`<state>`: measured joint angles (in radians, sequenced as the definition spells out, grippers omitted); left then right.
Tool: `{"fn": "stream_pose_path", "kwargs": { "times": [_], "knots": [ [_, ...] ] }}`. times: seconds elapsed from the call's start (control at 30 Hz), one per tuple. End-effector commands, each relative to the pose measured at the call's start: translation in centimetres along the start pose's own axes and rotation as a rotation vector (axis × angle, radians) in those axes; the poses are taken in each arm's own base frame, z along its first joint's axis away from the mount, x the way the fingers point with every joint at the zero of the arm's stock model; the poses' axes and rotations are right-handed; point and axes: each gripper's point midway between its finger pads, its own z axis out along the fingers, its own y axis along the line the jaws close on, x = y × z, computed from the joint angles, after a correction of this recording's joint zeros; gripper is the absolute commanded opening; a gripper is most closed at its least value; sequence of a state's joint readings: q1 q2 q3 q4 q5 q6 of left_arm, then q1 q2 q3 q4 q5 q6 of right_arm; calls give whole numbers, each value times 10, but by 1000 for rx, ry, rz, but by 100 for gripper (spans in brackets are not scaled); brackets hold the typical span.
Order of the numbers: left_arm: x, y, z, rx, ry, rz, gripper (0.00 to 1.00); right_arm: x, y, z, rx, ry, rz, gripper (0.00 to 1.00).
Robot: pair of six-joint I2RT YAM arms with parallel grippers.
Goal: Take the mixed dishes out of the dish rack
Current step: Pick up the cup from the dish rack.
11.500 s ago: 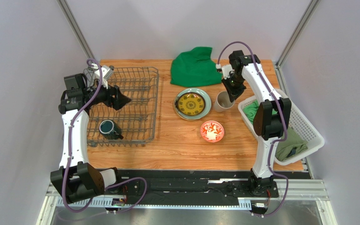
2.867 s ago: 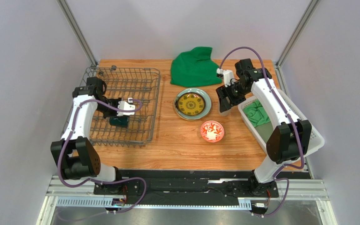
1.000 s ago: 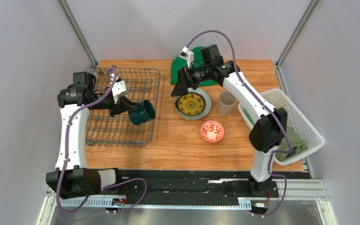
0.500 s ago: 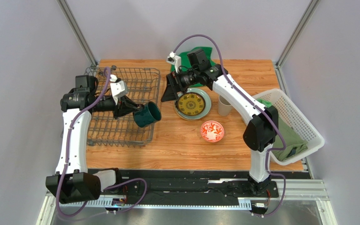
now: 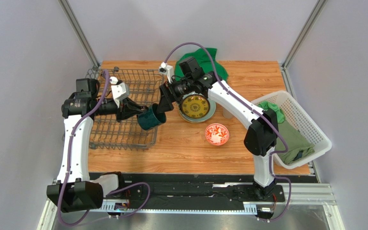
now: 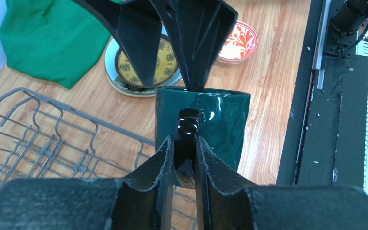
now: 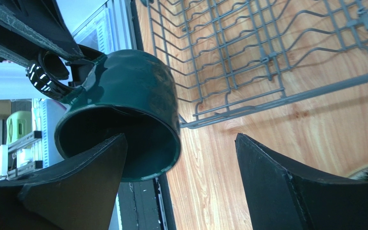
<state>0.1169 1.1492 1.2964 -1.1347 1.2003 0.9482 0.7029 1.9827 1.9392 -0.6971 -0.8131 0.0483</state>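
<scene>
The dark teal mug [image 5: 148, 120] hangs tilted in the air over the right edge of the dish rack [image 5: 123, 96], mouth facing right. My left gripper [image 6: 186, 153] is shut on its handle [image 6: 189, 129]. My right gripper [image 7: 181, 139] is open at the mug's mouth [image 7: 138, 148]. One finger [image 7: 75, 187] lies across the opening and the other [image 7: 286, 187] stands well off to the side, so the rim wall sits between them. On the table lie the pale green plate [image 5: 211, 109] with the small yellow patterned plate [image 5: 194, 106] on it, and the red-and-white bowl [image 5: 216, 134].
The grey wire rack [image 6: 42, 139] holds no dishes that I can see. A green cloth [image 5: 209, 53] lies at the back behind my right arm. A white lattice basket [image 5: 310, 129] with green cloth in it stands at the right edge.
My right gripper has swung left from above the plates to the mug's mouth, its jaws now wide open. The left gripper carried the mug slightly right and higher.
</scene>
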Motion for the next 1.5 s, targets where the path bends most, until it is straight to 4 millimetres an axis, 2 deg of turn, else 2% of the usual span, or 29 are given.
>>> {"fn": "stream_pose_path", "kwargs": {
  "times": [0.0, 0.23, 0.33, 0.63, 0.67, 0.73, 0.77, 0.83, 0.93, 1.03, 1.13, 1.23, 1.3, 1.33, 1.47],
  "knots": [
    [-30, -12, 0, 39, -115, 86, 0, -15, 17, 14, -24, -28, -83, 86],
    [-34, -16, -1, 39, -130, 88, 0, -4, 22, 30, -37, 8, -95, 79],
    [-36, -17, -1, 36, -137, 94, 0, 1, 23, 34, -46, 22, -96, 71],
    [-31, -15, 1, 39, -138, 78, 0, 5, 27, 32, -62, 33, -124, 36],
    [-30, -15, 2, 40, -138, 76, 0, 5, 28, 32, -65, 34, -126, 28],
    [-29, -14, 2, 39, -139, 76, 0, 5, 29, 31, -68, 34, -129, 20],
    [-28, -14, 3, 38, -137, 75, 0, 6, 29, 31, -68, 36, -129, 11],
    [-27, -12, 3, 35, -135, 69, 0, 6, 29, 31, -66, 37, -132, 3],
    [-22, -9, 4, 26, -125, 58, 0, 7, 29, 29, -60, 39, -138, 0],
    [-18, -8, 4, 17, -112, 56, 9, 8, 28, 28, -56, 43, -140, 0],
    [-15, -6, 4, 5, -101, 70, 29, 8, 28, 25, -45, 40, -148, 0],
    [-15, -5, 4, -6, -98, 85, 42, 7, 32, 22, -42, 36, -159, 0],
    [-17, -5, 4, -7, -101, 82, 46, 6, 34, 19, -40, 32, -166, 0],
    [-18, -3, 3, -11, -103, 87, 67, 6, 33, 19, -35, 32, -169, 0],
    [-21, -2, 3, -13, -109, 87, 87, 8, 32, 15, -25, 33, -174, 0]
  ]
}}
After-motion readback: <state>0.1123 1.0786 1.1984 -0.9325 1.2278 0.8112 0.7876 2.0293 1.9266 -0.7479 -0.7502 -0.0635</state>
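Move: The right hand, fingers wide open and pointing left, has the dark green cup's middle some 6 cm back, 6 cm to its left and 4 cm below; the plate stack lies about 7 cm ahead and 12 cm right, the red bowl 7 cm back and 23 cm right, both roughly 21 cm lower. From the left hand, already pinching the handle, the cup's middle is about 3 cm back, 4 cm right and 3 cm down. While the left hand keeps the cup by its handle almost still, the right hand reaches back and left about 4 cm and sinks about 2 cm to the cup's mouth, then closes its fingers on the forward side of the rim, one finger inside the mouth and one outside. With that grip kept it eases down nearly another 2 cm and a little right, as the left fingers open wide and let go of the handle, that hand otherwise staying where it is. ##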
